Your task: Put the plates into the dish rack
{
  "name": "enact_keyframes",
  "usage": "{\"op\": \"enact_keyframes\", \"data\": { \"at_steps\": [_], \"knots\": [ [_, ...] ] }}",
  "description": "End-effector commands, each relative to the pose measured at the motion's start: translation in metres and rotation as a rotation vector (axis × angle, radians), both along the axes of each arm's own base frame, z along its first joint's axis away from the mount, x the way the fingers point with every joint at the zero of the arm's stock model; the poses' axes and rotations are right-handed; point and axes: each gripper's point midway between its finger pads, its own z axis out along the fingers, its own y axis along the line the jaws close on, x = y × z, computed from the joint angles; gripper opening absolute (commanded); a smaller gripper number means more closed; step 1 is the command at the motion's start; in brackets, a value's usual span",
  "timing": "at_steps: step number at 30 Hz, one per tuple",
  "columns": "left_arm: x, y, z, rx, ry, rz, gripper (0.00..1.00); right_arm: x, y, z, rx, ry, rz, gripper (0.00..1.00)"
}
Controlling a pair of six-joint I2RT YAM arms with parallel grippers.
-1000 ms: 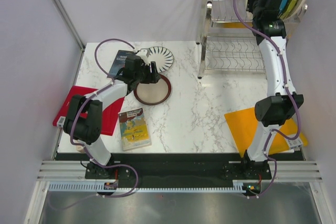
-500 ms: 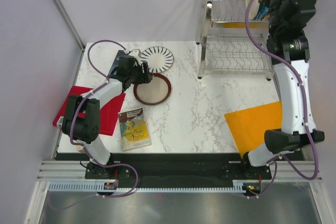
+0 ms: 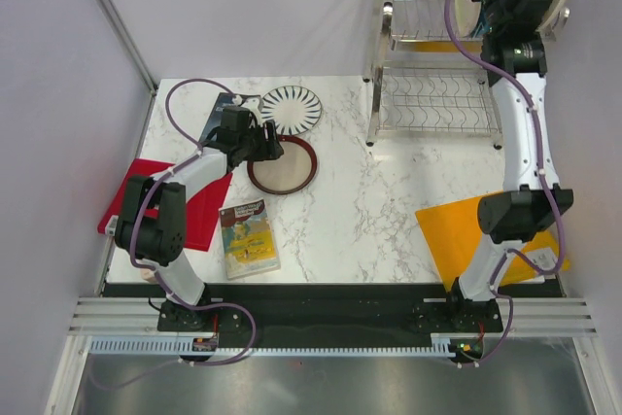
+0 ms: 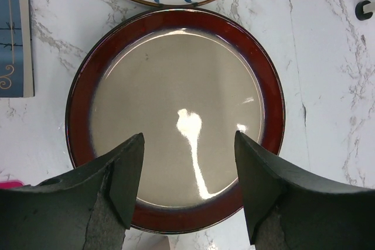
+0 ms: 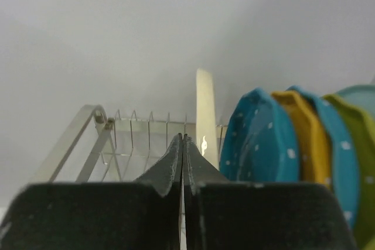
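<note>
The maroon-rimmed beige plate (image 3: 284, 164) lies flat on the marble table. My left gripper (image 3: 264, 146) hovers over its left rim. In the left wrist view the gripper (image 4: 187, 182) is open, with its fingers straddling the near rim of that plate (image 4: 176, 109). The white plate with black radial stripes (image 3: 290, 109) lies just behind it. The steel dish rack (image 3: 432, 94) stands at the back right. My right gripper (image 5: 183, 140) is shut and empty at the upper shelf. A cream plate (image 5: 205, 115) and teal dotted plates (image 5: 258, 139) stand edge-on to its right.
A red board (image 3: 190, 211) and a picture book (image 3: 250, 238) lie at the front left. A dark book (image 3: 225, 109) lies beside the striped plate. An orange board (image 3: 466, 235) lies at the front right under the right arm.
My right arm swung right at the rack top, then back left. My left gripper drew back slightly left to the maroon plate's rim.
</note>
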Motion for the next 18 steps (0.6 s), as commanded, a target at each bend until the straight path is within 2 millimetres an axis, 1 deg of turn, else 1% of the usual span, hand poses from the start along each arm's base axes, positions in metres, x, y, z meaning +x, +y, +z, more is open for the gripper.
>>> {"op": "enact_keyframes", "data": {
  "at_steps": [1, 2, 5, 9, 12, 13, 15, 16, 17, 18],
  "knots": [
    [-0.003, -0.003, 0.02, -0.026, -0.038, -0.01, 0.7, 0.014, 0.015, 0.007, 0.086, -0.032, 0.083, 0.0],
    [-0.003, -0.002, 0.019, -0.023, -0.035, -0.007, 0.7, 0.023, 0.014, 0.0, 0.09, -0.02, 0.079, 0.0],
    [-0.008, -0.001, 0.015, -0.018, -0.028, -0.007, 0.7, 0.03, 0.008, -0.005, 0.106, -0.022, 0.047, 0.0],
    [-0.011, 0.0, 0.014, -0.014, -0.027, -0.012, 0.7, 0.034, -0.007, -0.009, 0.122, -0.024, -0.03, 0.0],
    [-0.011, 0.001, 0.013, -0.01, -0.023, -0.012, 0.7, 0.035, -0.008, -0.01, 0.131, -0.026, -0.027, 0.0],
    [-0.01, 0.0, 0.013, -0.012, -0.024, -0.013, 0.7, 0.035, -0.005, -0.01, 0.133, -0.025, -0.007, 0.0],
    [-0.009, 0.0, 0.013, -0.011, -0.024, -0.009, 0.7, 0.028, 0.004, 0.0, 0.138, -0.045, 0.042, 0.0],
    [-0.007, 0.001, 0.015, -0.008, -0.03, -0.002, 0.7, 0.023, 0.02, 0.002, 0.119, -0.045, 0.128, 0.02],
    [-0.007, 0.002, 0.014, 0.0, -0.03, -0.001, 0.71, 0.012, 0.028, 0.013, 0.116, -0.062, 0.177, 0.08],
    [-0.006, 0.004, 0.013, 0.01, -0.029, 0.0, 0.71, 0.003, 0.039, 0.017, 0.104, -0.062, 0.239, 0.26]
  ]
}}
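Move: At the rack's upper tier, the cream plate with the twig design stands nearly edge-on about 9 cm ahead of the right hand, 2 cm to its right and 5 cm lower. The blue dotted plate is some 3 cm farther right, level with the cream one front to back. The rack's left side frame runs about 14 cm left of the hand, roughly 8 cm ahead and 4 cm below. From the left hand the cream plate lies some 20 cm ahead, 43 cm right and 40 cm up. Diving with its already shut fingers pointing forward, the right hand goes about 5 cm forward and 7 cm down into the upper tier towards the cream plate, then eases back up some 2 cm. The wrist tips down slightly and rolls a little, its left side rising. The fingers stay shut and finish left of the plate's face; contact can't be made out. ##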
